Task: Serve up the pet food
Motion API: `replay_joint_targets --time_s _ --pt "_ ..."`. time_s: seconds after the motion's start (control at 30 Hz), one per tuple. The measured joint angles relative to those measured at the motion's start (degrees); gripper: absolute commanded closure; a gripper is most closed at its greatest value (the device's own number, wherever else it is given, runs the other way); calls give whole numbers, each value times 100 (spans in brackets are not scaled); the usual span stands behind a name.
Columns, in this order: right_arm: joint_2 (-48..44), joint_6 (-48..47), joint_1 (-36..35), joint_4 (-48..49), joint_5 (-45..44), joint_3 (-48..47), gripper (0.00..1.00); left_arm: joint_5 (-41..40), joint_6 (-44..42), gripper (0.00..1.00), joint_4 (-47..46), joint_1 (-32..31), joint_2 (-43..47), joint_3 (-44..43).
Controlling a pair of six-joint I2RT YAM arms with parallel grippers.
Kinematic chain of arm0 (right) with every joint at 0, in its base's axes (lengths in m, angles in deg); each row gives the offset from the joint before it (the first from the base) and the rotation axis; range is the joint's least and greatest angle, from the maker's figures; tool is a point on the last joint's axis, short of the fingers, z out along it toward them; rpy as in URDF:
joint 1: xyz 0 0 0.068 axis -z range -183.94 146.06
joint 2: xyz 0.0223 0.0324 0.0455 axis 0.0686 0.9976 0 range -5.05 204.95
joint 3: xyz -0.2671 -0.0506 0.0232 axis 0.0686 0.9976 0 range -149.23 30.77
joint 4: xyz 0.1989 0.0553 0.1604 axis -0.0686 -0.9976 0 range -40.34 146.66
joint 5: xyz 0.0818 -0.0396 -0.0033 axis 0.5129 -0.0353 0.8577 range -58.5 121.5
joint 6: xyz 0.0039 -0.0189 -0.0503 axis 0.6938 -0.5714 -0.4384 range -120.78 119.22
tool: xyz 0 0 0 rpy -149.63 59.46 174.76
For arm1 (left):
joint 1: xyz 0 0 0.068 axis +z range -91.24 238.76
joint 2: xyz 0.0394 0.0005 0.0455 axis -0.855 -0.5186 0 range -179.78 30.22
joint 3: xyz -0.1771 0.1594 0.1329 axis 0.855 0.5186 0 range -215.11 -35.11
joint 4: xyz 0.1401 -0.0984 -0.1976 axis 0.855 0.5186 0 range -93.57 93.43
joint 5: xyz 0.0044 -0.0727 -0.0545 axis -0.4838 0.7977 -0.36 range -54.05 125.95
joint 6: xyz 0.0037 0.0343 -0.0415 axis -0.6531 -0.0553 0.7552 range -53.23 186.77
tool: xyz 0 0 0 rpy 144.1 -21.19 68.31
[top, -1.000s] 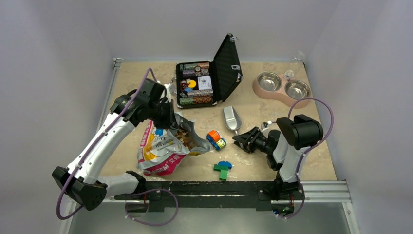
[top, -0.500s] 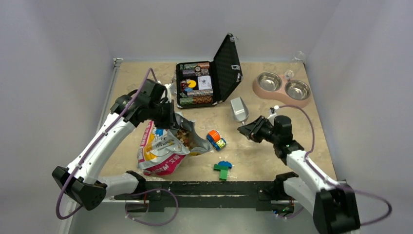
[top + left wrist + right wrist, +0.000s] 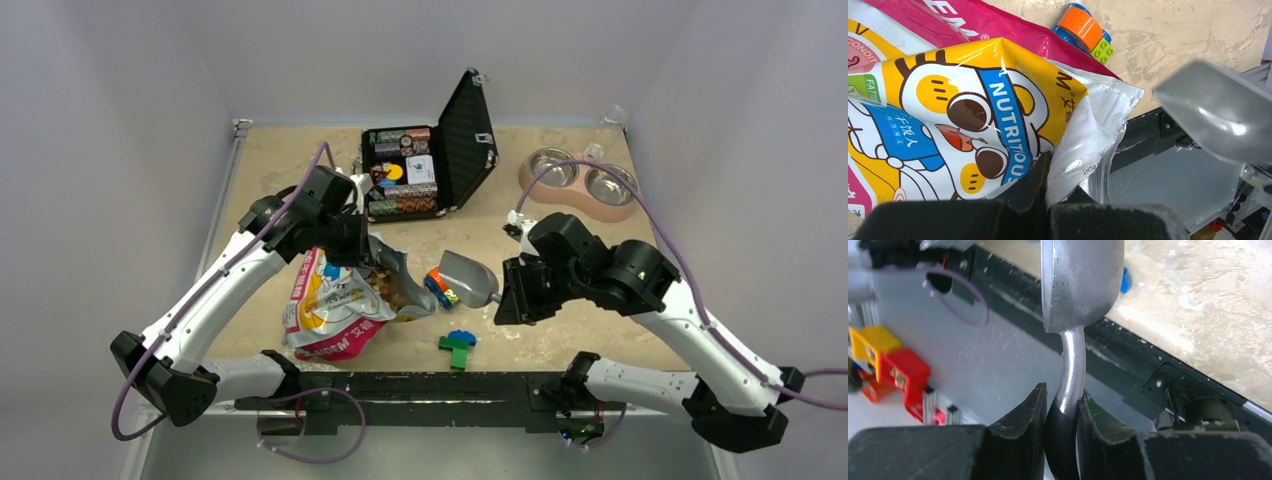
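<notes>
The pet food (image 3: 380,283) shows as brown kibble in the open mouth of a colourful bag (image 3: 335,310) lying left of centre. My left gripper (image 3: 352,243) is shut on the bag's torn top edge (image 3: 1088,140) and holds the mouth up; in the left wrist view the gripper (image 3: 1055,187) pinches the bag's opaque edge. A metal scoop (image 3: 465,278) hangs just right of the bag mouth, above a toy car (image 3: 441,287). My right gripper (image 3: 507,293) is shut on the scoop's handle (image 3: 1071,365), the scoop bowl (image 3: 1080,280) pointing away from it. A pink double bowl (image 3: 580,180) stands at the back right.
An open black case (image 3: 455,140) filled with chips stands at the back centre. Green and blue bricks (image 3: 458,346) lie near the front rail (image 3: 420,385). The toy car (image 3: 1085,30) sits close to the bag. Grey walls enclose the table on three sides.
The right gripper closed on the scoop, lifted it from the table and carried it left to the bag mouth. The left arm shifted slightly, still holding the bag.
</notes>
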Motion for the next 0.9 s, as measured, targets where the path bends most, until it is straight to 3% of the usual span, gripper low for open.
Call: replay_joint_targets --time_s 0.13,0.3,0.67,0.9 --pt "629 -131 -863 -796 -103 -1379 100 50 42 100 -11 -9 -57 0" --pt "1370 -345 -1346 -1333 -114 -2544 100 164 22 100 61 -24 -245 -116" --pt "2785 -730 -1405 -1073 304 -2833 100 579 203 100 -310 -39 -192 28" --pt "4057 -1102 -839 -1014 33 -3283 100 881 472 100 -704 -83 -48 232"
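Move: The right hand already holds the scoop. The mouth of the pet food bag lies some 16 cm to its left, about 8 cm ahead and 10 cm lower. On the table about 20 cm below the hand, the toy car stands some 15 cm ahead and 8 cm left, and the green blocks 4 cm ahead and 5 cm left. From the left hand, still pinching the rim, the mouth's middle is about 5 cm right, 2 cm back and 8 cm down. Leftward in an arc, the right hand carries the scoop about 10 cm towards the bag's mouth: up some 7 cm and slightly back first, then down again and forward, turning about 20 degrees counter-clockwise to bring the bowl in over the rim. The left hand keeps its pinch and draws the rim 3–4 cm to the right to meet the scoop, tilting about 10 degrees. ##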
